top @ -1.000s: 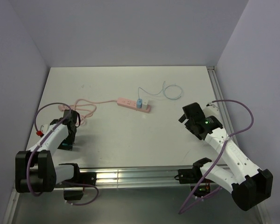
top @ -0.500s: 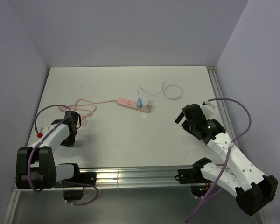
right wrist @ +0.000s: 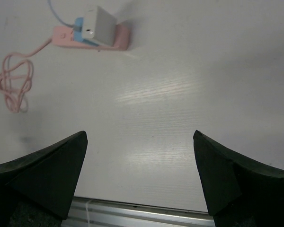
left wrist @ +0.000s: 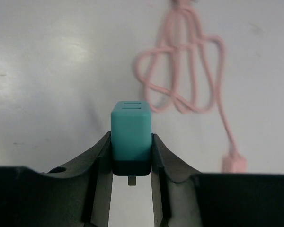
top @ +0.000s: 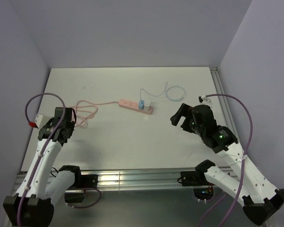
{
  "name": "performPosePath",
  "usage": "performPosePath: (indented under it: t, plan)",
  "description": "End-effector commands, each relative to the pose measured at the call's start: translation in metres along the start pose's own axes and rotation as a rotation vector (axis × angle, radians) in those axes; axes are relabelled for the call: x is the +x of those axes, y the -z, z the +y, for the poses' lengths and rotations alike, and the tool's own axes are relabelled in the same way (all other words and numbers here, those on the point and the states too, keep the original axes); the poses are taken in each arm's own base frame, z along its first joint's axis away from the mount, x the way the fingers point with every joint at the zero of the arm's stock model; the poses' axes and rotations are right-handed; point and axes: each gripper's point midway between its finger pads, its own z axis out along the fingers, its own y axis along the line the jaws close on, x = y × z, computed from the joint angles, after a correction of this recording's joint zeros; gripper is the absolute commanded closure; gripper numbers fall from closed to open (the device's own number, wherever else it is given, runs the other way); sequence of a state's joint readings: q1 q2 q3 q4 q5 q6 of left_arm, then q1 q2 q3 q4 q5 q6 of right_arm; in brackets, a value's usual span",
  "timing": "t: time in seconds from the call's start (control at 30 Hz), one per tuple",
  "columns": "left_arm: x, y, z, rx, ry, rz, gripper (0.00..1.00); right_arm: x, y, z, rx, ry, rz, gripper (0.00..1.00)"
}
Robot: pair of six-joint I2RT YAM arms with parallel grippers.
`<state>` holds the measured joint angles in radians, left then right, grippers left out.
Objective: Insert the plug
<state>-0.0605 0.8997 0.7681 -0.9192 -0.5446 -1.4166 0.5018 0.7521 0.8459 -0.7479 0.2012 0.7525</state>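
Note:
My left gripper [left wrist: 130, 142] is shut on a teal block [left wrist: 130, 135] with a dark base and a metal prong, held above the table at the left. The small light-blue and white plug [top: 141, 105] sits on top of the pink power strip [top: 130, 102] at mid-table, and its thin pale cable [top: 174, 96] loops off to the right. In the right wrist view the plug [right wrist: 97, 29] and the strip [right wrist: 65, 37] lie far ahead at upper left. My right gripper [right wrist: 140, 161] is open and empty over bare table, right of the strip.
The strip's pink cord [left wrist: 180, 71] lies coiled just ahead of the left gripper, its end [left wrist: 234, 163] close to the right finger. A metal rail [top: 132, 178] runs along the near table edge. Walls enclose the left, back and right sides.
The left gripper closed on the teal block, lifted it off the table and carried it back toward the cord coil. The right arm swung left toward the middle, still open.

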Motion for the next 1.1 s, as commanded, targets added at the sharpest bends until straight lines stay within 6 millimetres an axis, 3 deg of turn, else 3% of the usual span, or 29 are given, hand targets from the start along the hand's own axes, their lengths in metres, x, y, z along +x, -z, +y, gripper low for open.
performPosePath:
  t: [0.0,0.1,0.13,0.23,0.43,0.67,0.8,1.0,1.07]
  plan:
    - [0.003,0.048,-0.049,0.313,-0.277,0.052,1.00,-0.006,0.015,0.049,-0.244,0.104,0.030,0.00]
    - [0.027,0.100,-0.086,0.671,-0.453,0.149,1.00,0.003,0.019,0.070,-0.351,0.133,0.091,0.00]
    - [0.033,0.125,-0.090,0.800,-0.469,0.192,1.00,0.003,0.020,0.076,-0.379,0.137,0.096,0.00]
    - [0.049,0.175,-0.100,1.100,-0.533,0.272,1.00,0.003,0.027,0.091,-0.451,0.141,0.114,0.00]
    - [0.076,0.224,-0.105,1.423,-0.706,0.372,1.00,-0.009,0.059,0.124,-0.617,0.170,0.113,0.00]
    - [0.106,0.264,-0.094,1.637,-0.926,0.393,0.99,-0.007,0.084,0.142,-0.734,0.212,0.156,0.03]
    - [0.122,0.284,-0.089,1.693,-1.044,0.352,0.99,0.004,0.094,0.148,-0.776,0.235,0.251,0.04]
    - [0.150,0.301,-0.082,1.713,-1.159,0.189,0.99,0.019,0.079,0.160,-0.712,0.164,0.417,0.04]
    - [0.157,0.305,-0.077,1.739,-1.189,0.137,0.99,0.019,0.083,0.168,-0.719,0.172,0.433,0.04]
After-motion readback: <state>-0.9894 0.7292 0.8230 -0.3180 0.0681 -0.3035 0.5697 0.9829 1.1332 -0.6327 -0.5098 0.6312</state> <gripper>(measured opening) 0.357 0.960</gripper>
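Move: Held in the left fingers, the teal plug lies about 63 cm to the right hand's left, level with it fore and aft and some 7 cm lower; that open right gripper is the left hand's goal. From the left hand, the pink power strip is roughly 26 cm ahead and 37 cm right, on the table 11 cm below, and the pink cord tangle about 22 cm ahead and 3 cm left. Swinging up and across to meet the right gripper, the left hand keeps its pinch on the teal plug, travels some 30 cm right and 15 cm up, drifts back late, and turns over 100 degrees clockwise until the fingers point right, nearly level. The right hand, still wide open, comes about 13 cm left and 10 cm up, turning counter-clockwise to face the plug. ##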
